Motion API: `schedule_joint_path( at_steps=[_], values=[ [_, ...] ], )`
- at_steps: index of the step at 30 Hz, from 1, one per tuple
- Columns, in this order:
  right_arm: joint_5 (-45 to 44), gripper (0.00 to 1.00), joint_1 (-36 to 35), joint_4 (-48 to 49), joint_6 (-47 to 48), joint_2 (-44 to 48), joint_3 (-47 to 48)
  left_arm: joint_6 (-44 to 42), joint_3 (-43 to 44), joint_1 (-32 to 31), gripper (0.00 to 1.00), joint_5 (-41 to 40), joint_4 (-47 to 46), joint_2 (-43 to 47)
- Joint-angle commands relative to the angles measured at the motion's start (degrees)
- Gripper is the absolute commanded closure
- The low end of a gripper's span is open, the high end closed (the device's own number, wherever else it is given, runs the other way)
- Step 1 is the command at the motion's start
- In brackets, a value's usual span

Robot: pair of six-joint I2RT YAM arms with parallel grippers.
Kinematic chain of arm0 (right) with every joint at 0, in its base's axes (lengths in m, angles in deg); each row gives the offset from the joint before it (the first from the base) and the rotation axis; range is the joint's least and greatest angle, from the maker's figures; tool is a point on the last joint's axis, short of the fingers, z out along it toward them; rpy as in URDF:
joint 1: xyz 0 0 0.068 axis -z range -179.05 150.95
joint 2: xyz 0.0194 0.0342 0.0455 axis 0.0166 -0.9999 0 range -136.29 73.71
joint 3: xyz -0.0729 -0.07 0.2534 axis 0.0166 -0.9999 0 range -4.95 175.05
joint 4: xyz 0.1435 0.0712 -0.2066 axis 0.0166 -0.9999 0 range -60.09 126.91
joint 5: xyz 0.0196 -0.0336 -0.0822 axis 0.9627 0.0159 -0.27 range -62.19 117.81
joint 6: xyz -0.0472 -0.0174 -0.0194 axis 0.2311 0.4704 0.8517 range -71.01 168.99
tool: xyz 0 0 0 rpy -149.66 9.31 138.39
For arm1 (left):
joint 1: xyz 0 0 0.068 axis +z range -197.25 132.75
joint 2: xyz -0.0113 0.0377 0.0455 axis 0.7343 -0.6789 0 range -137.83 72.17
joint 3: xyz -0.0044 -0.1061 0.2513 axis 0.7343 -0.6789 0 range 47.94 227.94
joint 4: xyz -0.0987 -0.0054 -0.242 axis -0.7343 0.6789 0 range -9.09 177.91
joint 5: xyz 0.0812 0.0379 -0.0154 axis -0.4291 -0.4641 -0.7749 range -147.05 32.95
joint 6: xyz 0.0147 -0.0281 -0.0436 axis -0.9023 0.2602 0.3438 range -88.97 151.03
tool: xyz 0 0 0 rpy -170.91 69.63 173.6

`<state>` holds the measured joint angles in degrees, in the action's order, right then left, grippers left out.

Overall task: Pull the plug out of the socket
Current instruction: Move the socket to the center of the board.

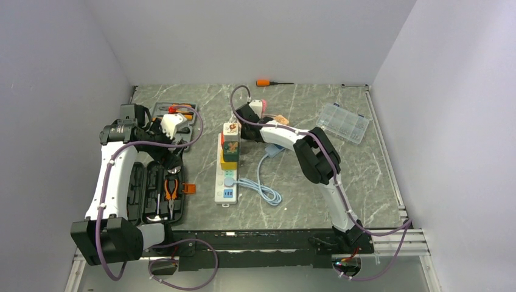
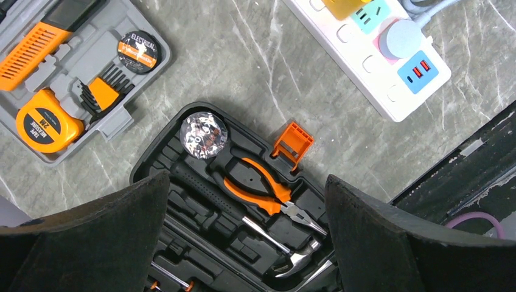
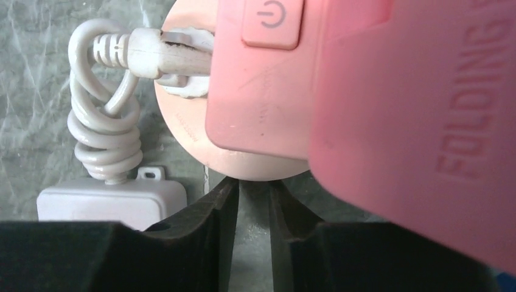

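Observation:
The socket (image 1: pixel 223 173) is a long white strip lying lengthwise mid-table, with blue marks at its near end (image 2: pixel 417 72). Three plugs sit in it: a patterned cube (image 1: pixel 231 135), a yellow-green block (image 1: pixel 229 159) and a round pale plug (image 1: pixel 229 180) (image 2: pixel 401 38) with a light-blue cable. My right gripper (image 1: pixel 251 112) (image 3: pixel 255 185) is just right of the strip's far end. Its jaws are almost together at the rim of a round pink disc (image 3: pixel 243 164), and only bare table shows in the narrow gap. My left gripper (image 1: pixel 172 125) (image 2: pixel 246 182) hangs wide open above the tool case.
An open black tool case (image 1: pixel 155 194) holds pliers (image 2: pixel 255 182) and a hammer. A grey tool tray (image 1: pixel 176 111) lies behind it. A pink folding device (image 3: pixel 395 121), white adapter (image 3: pixel 109 204), clear compartment box (image 1: pixel 345 121), orange screwdriver (image 1: pixel 264 82) and light-blue strip (image 1: pixel 272 151) are around.

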<state>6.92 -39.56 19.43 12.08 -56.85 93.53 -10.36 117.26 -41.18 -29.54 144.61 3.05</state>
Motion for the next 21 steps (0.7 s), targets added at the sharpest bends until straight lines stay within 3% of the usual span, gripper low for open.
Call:
schedule_joint_path(
  at_steps=[1,4,11,15,21],
  values=[
    [-0.8,0.69,0.6,1.0,0.7,2.4,0.6,-1.8,0.1,0.1,0.01,3.3,-1.8,1.7],
    [-0.6,0.57,0.7,2.3,0.0,10.4,-7.6,-2.2,-0.4,0.1,0.01,3.6,-2.4,1.9],
    [2.7,0.23,-1.7,11.3,-0.2,38.6,-35.3,-4.0,-3.6,0.1,0.0,2.9,-3.7,4.0],
    [-1.6,0.16,-10.3,12.1,3.9,47.1,-42.5,-4.5,-7.1,-0.1,0.01,1.9,-5.7,7.0],
    [-2.8,0.14,-18.3,11.5,5.8,46.4,-47.5,-6.5,-10.8,-0.2,0.01,2.0,-6.4,12.1]
  ],
)
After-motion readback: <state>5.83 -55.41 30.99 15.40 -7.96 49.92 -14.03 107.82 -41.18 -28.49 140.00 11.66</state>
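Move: My right fingertips are low, at the near edge of the pink socket's round base, whose middle is about 6 cm straight ahead. The blue plug on the white socket is some 20 cm back, 6 cm left and slightly higher; the green block on that socket is about 8 cm back, 6 cm left. The blue cord coil is roughly 22 cm back, 7 cm right. From my left hand, the blue plug is level ahead, 19 cm right and 15 cm below. I draw my right hand back from the pink base, first veering right, then lifting steeply and swinging left again, to end about 19 cm back and 13 cm higher, nearer the blue plug. Meanwhile its fingers spread from a narrow gap to nearly wide, its tips tilt up, and it turns some 15 degrees counter-clockwise. My open left hand eases about 2 cm back and slightly down over the black toolbox. ##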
